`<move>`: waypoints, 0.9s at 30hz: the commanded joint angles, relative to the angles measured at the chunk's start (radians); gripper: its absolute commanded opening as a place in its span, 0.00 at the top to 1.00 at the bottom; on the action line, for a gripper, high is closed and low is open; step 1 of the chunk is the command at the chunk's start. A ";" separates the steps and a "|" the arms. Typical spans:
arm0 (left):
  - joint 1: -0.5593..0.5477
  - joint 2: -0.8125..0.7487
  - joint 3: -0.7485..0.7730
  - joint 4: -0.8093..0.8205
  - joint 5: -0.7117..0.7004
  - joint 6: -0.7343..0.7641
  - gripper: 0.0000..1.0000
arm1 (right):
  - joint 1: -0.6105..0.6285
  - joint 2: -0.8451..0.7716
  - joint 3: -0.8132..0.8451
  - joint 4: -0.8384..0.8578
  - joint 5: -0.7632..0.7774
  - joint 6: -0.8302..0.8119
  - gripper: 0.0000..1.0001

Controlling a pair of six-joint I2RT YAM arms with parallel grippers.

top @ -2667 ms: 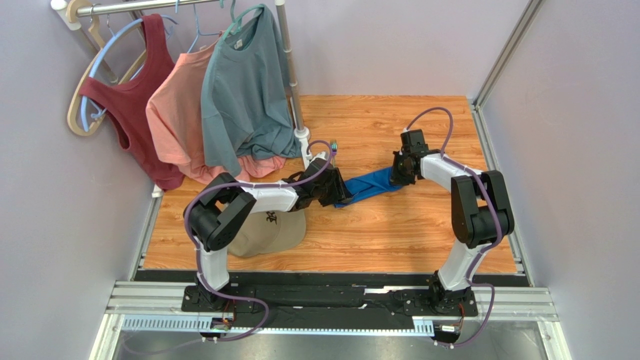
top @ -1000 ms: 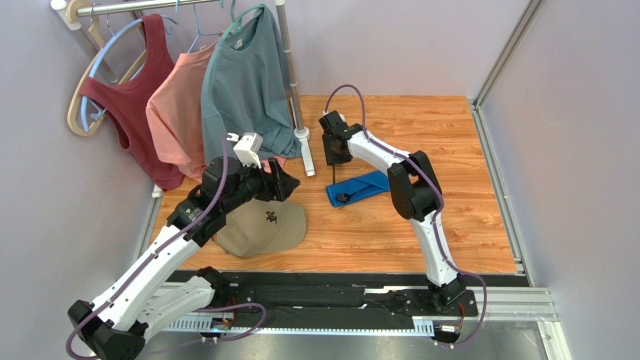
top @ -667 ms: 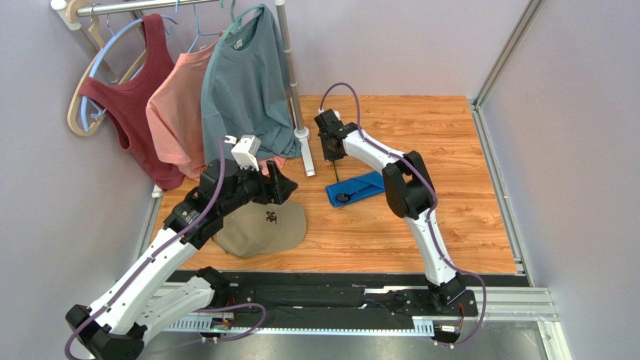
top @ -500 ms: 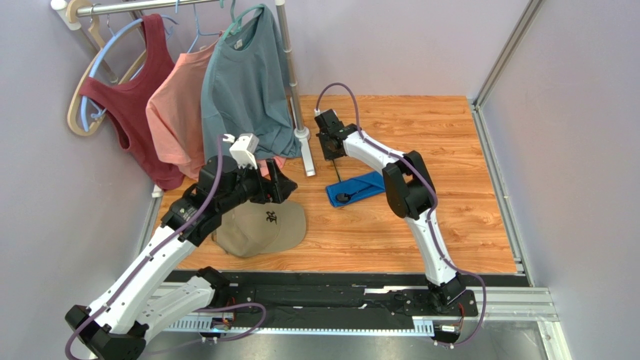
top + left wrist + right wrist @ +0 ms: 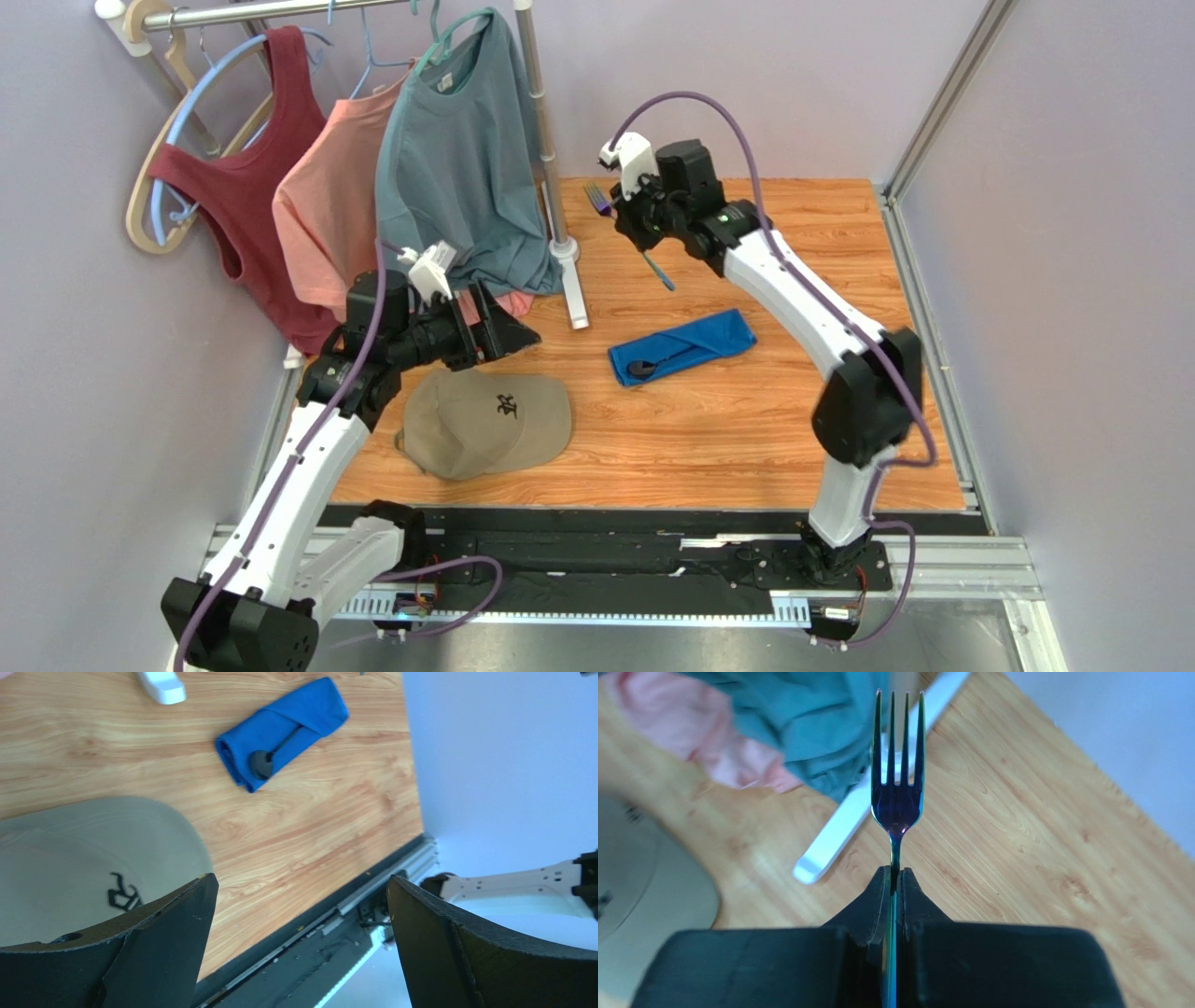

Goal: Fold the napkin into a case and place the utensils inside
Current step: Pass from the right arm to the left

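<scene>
The blue napkin (image 5: 687, 345) lies on the wooden table as a narrow folded case. The black spoon (image 5: 643, 370) is tucked in it, with its bowl sticking out at the left end. The left wrist view has the napkin (image 5: 302, 715) and spoon bowl (image 5: 261, 764) far ahead. My right gripper (image 5: 631, 224) hangs above the back of the table, shut on the purplish-blue fork (image 5: 657, 269). In the right wrist view the fork (image 5: 898, 791) stands tines forward from the shut right gripper (image 5: 895, 878). My left gripper (image 5: 508, 331) is open and empty above the tan cap, and shows spread as the left gripper (image 5: 302, 945).
A tan cap (image 5: 484, 423) lies at the front left, under the left gripper. A clothes rack with red, pink and grey-teal shirts (image 5: 456, 168) stands at the back left, its white foot (image 5: 572, 287) on the table. Grey walls close in both sides.
My right gripper closed on the fork beside the rack foot and lifted it up and toward the back. The left gripper opened fully and drew back to the left.
</scene>
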 commanded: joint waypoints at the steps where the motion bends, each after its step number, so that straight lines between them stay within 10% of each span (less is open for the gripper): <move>1: 0.029 0.050 0.031 0.131 0.301 -0.005 0.01 | 0.098 -0.216 -0.144 -0.120 -0.140 -0.182 1.00; 17: 0.025 0.175 -0.005 0.081 0.470 0.125 0.07 | 0.360 -0.536 -0.460 -0.286 -0.036 -0.257 1.00; 27: -0.031 0.299 0.007 0.162 0.480 0.066 0.35 | 0.442 -0.527 -0.465 -0.246 0.002 -0.269 1.00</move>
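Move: The fork, shut in the right gripper, is about 19 cm ahead of your left gripper and 14 cm to its right, nearly level in height. From the left gripper the cap lies roughly 2 cm back, 5 cm left and 22 cm down. Counted from the right gripper, the left gripper waits some 19 cm back and 14 cm left at about its height, while the folded napkin lies 10 cm back, 9 cm right and 21 cm down. Bring the right gripper back about 26 cm towards the left gripper, arching up a little before settling slightly lower, and turn it some 35 degrees counter-clockwise while keeping the fork pinched, tines leading. Meanwhile ease the left gripper about 5 cm right and 3 cm down to meet the tines, turning it clockwise, and start closing its wide-open fingers without shutting them. ##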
